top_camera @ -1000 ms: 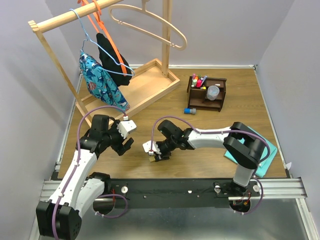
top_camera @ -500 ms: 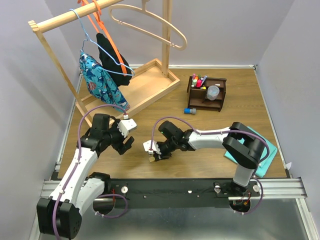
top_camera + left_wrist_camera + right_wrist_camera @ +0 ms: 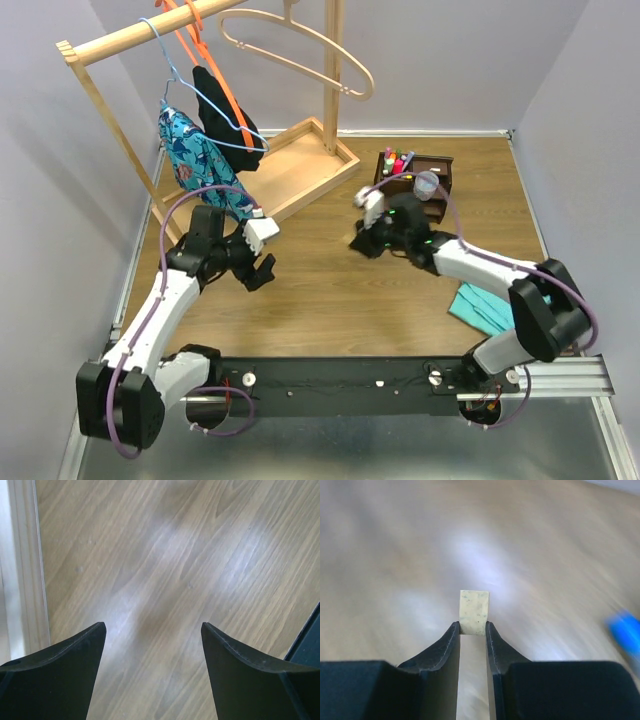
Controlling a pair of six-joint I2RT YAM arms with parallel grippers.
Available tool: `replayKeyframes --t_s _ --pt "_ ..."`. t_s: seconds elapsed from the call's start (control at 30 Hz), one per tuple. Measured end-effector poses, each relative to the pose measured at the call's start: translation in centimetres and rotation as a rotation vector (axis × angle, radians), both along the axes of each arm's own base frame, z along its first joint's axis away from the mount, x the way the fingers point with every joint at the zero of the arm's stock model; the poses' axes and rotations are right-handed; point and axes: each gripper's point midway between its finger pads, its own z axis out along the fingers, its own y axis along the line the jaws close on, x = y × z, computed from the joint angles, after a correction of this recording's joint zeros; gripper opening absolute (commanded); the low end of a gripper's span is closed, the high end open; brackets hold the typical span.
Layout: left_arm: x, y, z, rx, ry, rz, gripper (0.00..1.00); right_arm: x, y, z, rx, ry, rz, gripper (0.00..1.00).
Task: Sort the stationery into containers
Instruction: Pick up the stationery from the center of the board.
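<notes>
My right gripper (image 3: 472, 625) is shut on a tan eraser cube (image 3: 474, 611), which sticks out past the fingertips above the blurred table. In the top view this gripper (image 3: 363, 241) hangs just left of and in front of the dark brown organizer (image 3: 437, 200). The organizer holds coloured markers (image 3: 398, 161) and a grey round cup (image 3: 427, 184). A blue item (image 3: 625, 632) shows blurred at the right of the right wrist view. My left gripper (image 3: 262, 264) stands open over bare wood at the left, with nothing between its fingers (image 3: 75, 650).
The pale wooden rack base tray (image 3: 300, 165) and its rail with hangers and clothes (image 3: 205, 160) fill the back left. A folded teal cloth (image 3: 495, 308) lies front right under the right arm. The pale edge of the rack tray runs beside the left gripper.
My right gripper closed on the eraser at the front middle of the table and carried it back and right toward the organizer. The left gripper shifted slightly away from the front.
</notes>
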Motion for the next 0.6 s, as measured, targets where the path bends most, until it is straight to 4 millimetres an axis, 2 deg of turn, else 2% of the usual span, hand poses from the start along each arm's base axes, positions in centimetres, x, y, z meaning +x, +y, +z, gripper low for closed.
replayKeyframes --t_s 0.07,0.13,0.2,0.33,0.53,0.6 --pt "0.9 -0.8 0.6 -0.015 0.001 -0.016 0.86 3.4 -4.4 0.5 0.024 0.032 -0.230 0.22" --pt "1.9 -1.8 1.3 -0.028 -0.007 -0.036 0.86 5.2 -8.3 0.7 0.038 0.055 -0.417 0.22" --pt "2.8 -2.9 1.9 -0.041 -0.016 -0.058 0.86 5.4 -10.5 1.1 0.053 0.076 -0.536 0.22" --pt "4.6 -4.8 2.9 -0.063 -0.032 -0.095 0.86 5.4 -12.9 2.2 0.076 0.088 -0.666 0.20" --pt "8.0 -6.2 3.9 -0.070 -0.056 -0.132 0.86 7.9 -20.2 1.0 0.019 0.160 -0.958 0.20" --pt "9.3 -6.9 3.4 -0.073 -0.044 -0.154 0.86 9.0 -22.3 0.9 -0.007 0.165 -1.034 0.19"
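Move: The blue-capped piece on the board, the left hand's goal, lies about 18 cm ahead of it, 27 cm to its right and 11 cm below; the rack's tray is centred some 24 cm ahead, 4 cm left. From the right hand, which already holds the eraser, the organizer's middle is about 22 cm ahead, 21 cm right and 4 cm lower. The same blue-capped piece lies 13 cm ahead, 12 cm right of that hand. Swing the right gripper, eraser still pinched, about 22 cm right and 9 cm forward, nearly level, past the near side of the blue-capped piece towards the organizer's front, turning the wrist some 60 degrees clockwise so the fingers point forward. Meanwhile bring the left gripper, kept wide open, forward and right with a slight rise, towards the blue-capped piece. ##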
